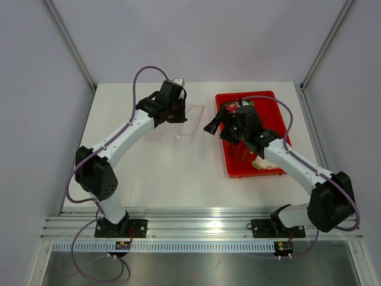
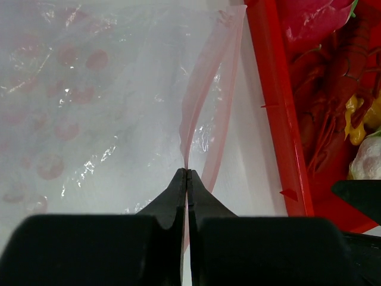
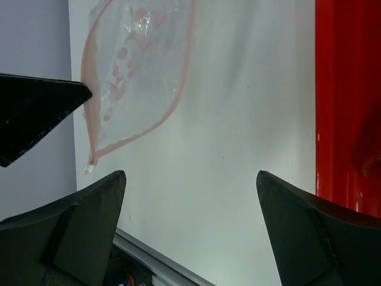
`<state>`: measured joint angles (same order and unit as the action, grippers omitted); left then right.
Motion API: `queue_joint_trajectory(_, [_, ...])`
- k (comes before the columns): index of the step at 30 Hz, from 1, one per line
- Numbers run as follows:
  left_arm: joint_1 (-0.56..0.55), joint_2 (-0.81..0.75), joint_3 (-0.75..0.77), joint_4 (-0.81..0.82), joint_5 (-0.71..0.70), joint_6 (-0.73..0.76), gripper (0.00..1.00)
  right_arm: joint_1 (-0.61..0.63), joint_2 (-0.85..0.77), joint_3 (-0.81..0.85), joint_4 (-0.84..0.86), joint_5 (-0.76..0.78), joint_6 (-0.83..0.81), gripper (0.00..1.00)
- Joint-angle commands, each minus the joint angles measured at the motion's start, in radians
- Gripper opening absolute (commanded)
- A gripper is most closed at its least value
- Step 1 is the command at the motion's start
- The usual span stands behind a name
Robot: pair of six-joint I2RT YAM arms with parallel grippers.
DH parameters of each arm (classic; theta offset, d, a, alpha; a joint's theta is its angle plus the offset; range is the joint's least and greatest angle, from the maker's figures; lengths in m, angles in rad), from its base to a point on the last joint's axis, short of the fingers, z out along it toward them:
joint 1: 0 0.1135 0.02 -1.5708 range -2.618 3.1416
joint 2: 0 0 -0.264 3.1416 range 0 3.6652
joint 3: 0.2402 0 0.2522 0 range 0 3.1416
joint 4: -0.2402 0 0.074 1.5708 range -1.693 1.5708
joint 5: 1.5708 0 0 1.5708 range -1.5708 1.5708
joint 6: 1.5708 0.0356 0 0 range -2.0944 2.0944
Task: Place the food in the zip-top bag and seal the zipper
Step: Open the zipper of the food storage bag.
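The clear zip-top bag [image 1: 191, 121] lies on the white table left of the red tray. My left gripper [image 2: 187, 173] is shut on one lip of its pink-red zipper [image 2: 196, 101]. The other lip bows away, so the mouth stands open. In the top view the left gripper [image 1: 178, 112] sits at the bag's mouth. My right gripper [image 3: 190, 179] is open with nothing between its fingers and hovers over bare table. It sits between bag and tray in the top view [image 1: 218, 123]. The food [image 2: 356, 122], of a red crayfish, a yellow piece and a white piece, lies in the tray.
The red tray [image 1: 229, 168] stands at the right of the table, and my right arm reaches over it. A pink dragon fruit [image 2: 315, 18] lies at the tray's far end. The bag [image 3: 137, 59] and the left gripper's dark finger show in the right wrist view.
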<state>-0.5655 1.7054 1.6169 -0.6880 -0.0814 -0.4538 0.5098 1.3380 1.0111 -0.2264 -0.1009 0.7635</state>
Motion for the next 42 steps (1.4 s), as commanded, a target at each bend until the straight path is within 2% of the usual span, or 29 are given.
queue_joint_trajectory(1, [0.001, -0.001, 0.003, 0.042, 0.064, -0.023, 0.0, 0.025, 0.059, 0.072, 0.091, -0.043, 0.043, 0.98])
queue_joint_trajectory(9, [0.003, -0.007, 0.012, 0.019, 0.074, -0.023, 0.0, 0.035, 0.278, 0.242, 0.085, -0.075, 0.1, 0.91])
queue_joint_trajectory(10, [0.003, -0.015, 0.015, 0.019, 0.074, -0.023, 0.0, 0.036, 0.3, 0.259, 0.084, -0.08, 0.103, 0.83])
queue_joint_trajectory(14, [0.013, -0.042, 0.015, -0.001, 0.072, -0.023, 0.0, 0.041, 0.388, 0.314, 0.064, -0.074, 0.112, 0.7])
queue_joint_trajectory(16, [0.021, -0.058, 0.014, -0.008, 0.066, -0.017, 0.0, 0.042, 0.403, 0.299, 0.071, -0.071, 0.123, 0.7])
queue_joint_trajectory(20, [0.027, -0.101, -0.009, -0.013, 0.057, -0.013, 0.0, 0.05, 0.414, 0.284, 0.113, -0.071, 0.129, 0.78])
queue_joint_trajectory(23, [0.027, -0.11, -0.02, -0.012, 0.058, -0.013, 0.0, 0.052, 0.443, 0.297, 0.142, -0.098, 0.137, 0.76])
queue_joint_trajectory(25, [0.027, -0.115, -0.029, -0.01, 0.069, -0.017, 0.0, 0.055, 0.466, 0.294, 0.195, -0.13, 0.152, 0.47])
queue_joint_trajectory(26, [0.029, -0.113, -0.028, -0.01, 0.074, -0.016, 0.0, 0.065, 0.475, 0.3, 0.206, -0.134, 0.157, 0.38])
queue_joint_trajectory(27, [0.03, -0.112, -0.023, -0.01, 0.075, -0.016, 0.0, 0.07, 0.493, 0.307, 0.211, -0.135, 0.157, 0.13])
queue_joint_trajectory(29, [0.03, -0.112, -0.022, -0.016, 0.075, -0.013, 0.0, 0.084, 0.509, 0.337, 0.194, -0.128, 0.143, 0.0])
queue_joint_trajectory(32, [0.026, -0.115, -0.026, -0.034, 0.06, 0.004, 0.0, 0.096, 0.497, 0.337, 0.185, -0.086, 0.119, 0.0])
queue_joint_trajectory(33, [0.02, -0.116, -0.029, -0.045, 0.01, 0.009, 0.02, 0.105, 0.475, 0.333, 0.183, -0.062, 0.109, 0.0])
queue_joint_trajectory(34, [0.013, -0.113, -0.025, -0.057, -0.015, 0.012, 0.12, 0.11, 0.468, 0.331, 0.177, -0.051, 0.094, 0.0])
queue_joint_trajectory(35, [0.007, -0.109, -0.02, -0.073, -0.038, 0.015, 0.24, 0.113, 0.458, 0.333, 0.171, -0.04, 0.089, 0.0])
queue_joint_trajectory(36, [-0.002, -0.107, -0.017, -0.08, -0.059, 0.017, 0.5, 0.118, 0.448, 0.333, 0.17, -0.033, 0.086, 0.0])
queue_joint_trajectory(37, [-0.019, -0.104, -0.012, -0.084, -0.093, 0.017, 0.6, 0.122, 0.443, 0.333, 0.165, -0.023, 0.085, 0.0])
queue_joint_trajectory(39, [-0.034, -0.092, 0.003, -0.085, -0.116, 0.023, 0.64, 0.13, 0.44, 0.342, 0.153, -0.019, 0.082, 0.0])
queue_joint_trajectory(42, [-0.046, -0.064, 0.024, -0.099, -0.138, 0.026, 0.63, 0.141, 0.432, 0.342, 0.144, -0.019, 0.092, 0.0])
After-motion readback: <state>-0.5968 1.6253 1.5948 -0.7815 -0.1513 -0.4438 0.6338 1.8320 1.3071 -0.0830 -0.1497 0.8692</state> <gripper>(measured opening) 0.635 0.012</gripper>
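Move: The zip-top bag's nearer lip, the right-hand edge of its mouth, hangs about 9 cm to the left of the wide-open right hand, 5 cm ahead and 7 cm lower. The left lip, still pinched and raised in the left hand, is some 12 cm left and 4 cm ahead, at much the same height. The red box's middle lies about 13 cm to the right, 5 cm ahead and 10 cm down. From the left hand, the nearer lip is roughly 3 cm right, 2 cm ahead and 8 cm lower. The bag's nearer lip is taken between the right fingers: that hand travels about 11 cm left, sinking some 6 cm and reaching forward about 5, tips down slightly and closes on the zipper strip. Meanwhile the left hand keeps its pinch and lifts about 3 cm, then opens, lets go of the other lip and eases back. ##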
